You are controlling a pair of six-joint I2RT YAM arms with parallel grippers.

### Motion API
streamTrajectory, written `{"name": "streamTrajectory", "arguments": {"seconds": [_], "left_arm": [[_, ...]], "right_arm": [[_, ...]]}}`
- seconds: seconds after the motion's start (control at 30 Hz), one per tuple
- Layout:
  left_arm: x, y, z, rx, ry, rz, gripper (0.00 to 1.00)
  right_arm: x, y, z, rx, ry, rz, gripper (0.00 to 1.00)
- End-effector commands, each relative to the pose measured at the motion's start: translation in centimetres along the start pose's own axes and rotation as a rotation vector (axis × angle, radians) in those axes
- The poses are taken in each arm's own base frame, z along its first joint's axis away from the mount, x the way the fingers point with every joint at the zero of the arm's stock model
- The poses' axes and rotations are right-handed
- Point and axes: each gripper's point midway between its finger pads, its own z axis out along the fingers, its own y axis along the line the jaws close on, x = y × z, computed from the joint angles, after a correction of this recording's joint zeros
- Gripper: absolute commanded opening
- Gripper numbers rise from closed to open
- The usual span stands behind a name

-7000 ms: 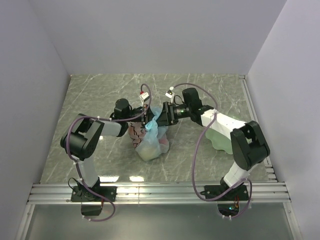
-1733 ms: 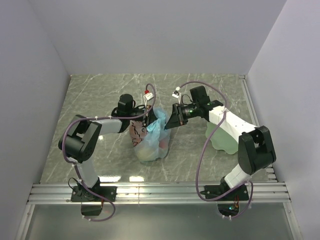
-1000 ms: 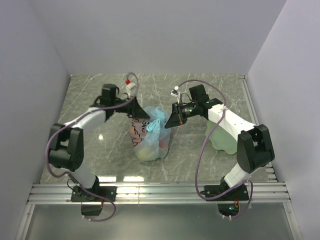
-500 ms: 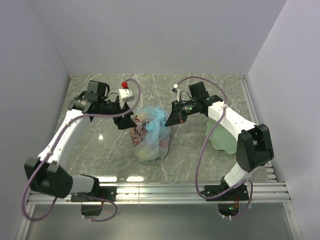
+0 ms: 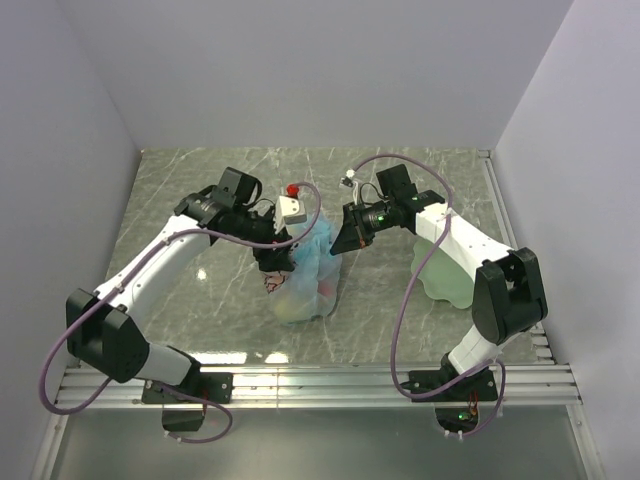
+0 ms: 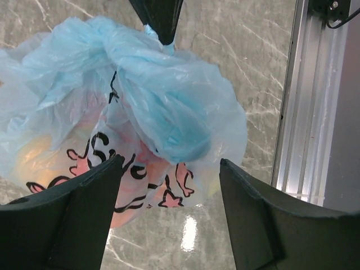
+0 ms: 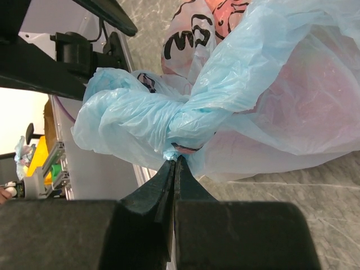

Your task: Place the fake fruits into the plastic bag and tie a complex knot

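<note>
The plastic bag (image 5: 303, 278) stands on the marble table, light blue with pink and dark print. The fake fruits (image 5: 298, 297) show through it as orange and pink shapes. In the left wrist view the bag (image 6: 169, 95) fills the frame, with a fruit (image 6: 34, 160) glowing orange inside. My left gripper (image 6: 171, 163) hangs open just above the bag, its fingers (image 6: 90, 208) astride the bulging side without touching. My right gripper (image 7: 174, 158) is shut on a twisted blue tail of the bag, just below the knot (image 7: 188, 121). From above, the right gripper (image 5: 336, 246) is at the bag's right top and the left gripper (image 5: 275, 262) over its left side.
A pale green wavy-edged plate (image 5: 441, 276) lies right of the bag, partly under the right arm. An aluminium rail (image 5: 320, 384) runs along the table's near edge, and white walls close in the other three sides.
My left gripper let go of the bag and opened wide. Its arm swung out to the left and has come back over the bag's left side. The right gripper closed on the bag's tail.
</note>
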Motion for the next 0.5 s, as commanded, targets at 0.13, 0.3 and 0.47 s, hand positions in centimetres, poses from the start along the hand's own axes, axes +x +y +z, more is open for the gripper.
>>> {"name": "streamTrajectory", "arguments": {"seconds": [0.13,0.3,0.47], "left_arm": [[-3.1,-0.4,0.4,0.019,-0.047,0.038,0.76],[-3.2,-0.2,1.5,0.015,-0.037,0.026,0.76],[-2.8,0.4,1.7,0.02,0.0,0.0,0.49]], "right_arm": [[-1.5,1.2,-0.3,-0.015,-0.019,-0.065,0.0],[-1.6,1.4,-0.4,-0.021,-0.016,-0.069,0.0],[-1.3,1.6,-0.7,-0.021,-0.001,-0.078,0.0]]}}
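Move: The bag's loose twisted end hangs some 3 cm to the right of my left hand, straight ahead of its open fingertips and about 1 cm lower. My right fingertips, pinching the bag's neck, are roughly 10 cm to the right of my left hand, 3 cm farther out and 2 cm lower; from them the loose end is some 7 cm left, 3 cm back and 1 cm up. The fruit-filled bag body lies about 5 cm forward of my left hand, 2 cm right and 12 cm below. I slide my open left hand about 2.5 cm to the right, nearly level, until its fingers flank the bag's loose end. Late on I start closing them around that blue end, narrowing the gap by about a third but not shutting it. My right hand stays put, still pinching the neck, so the bag is held against the reach. ##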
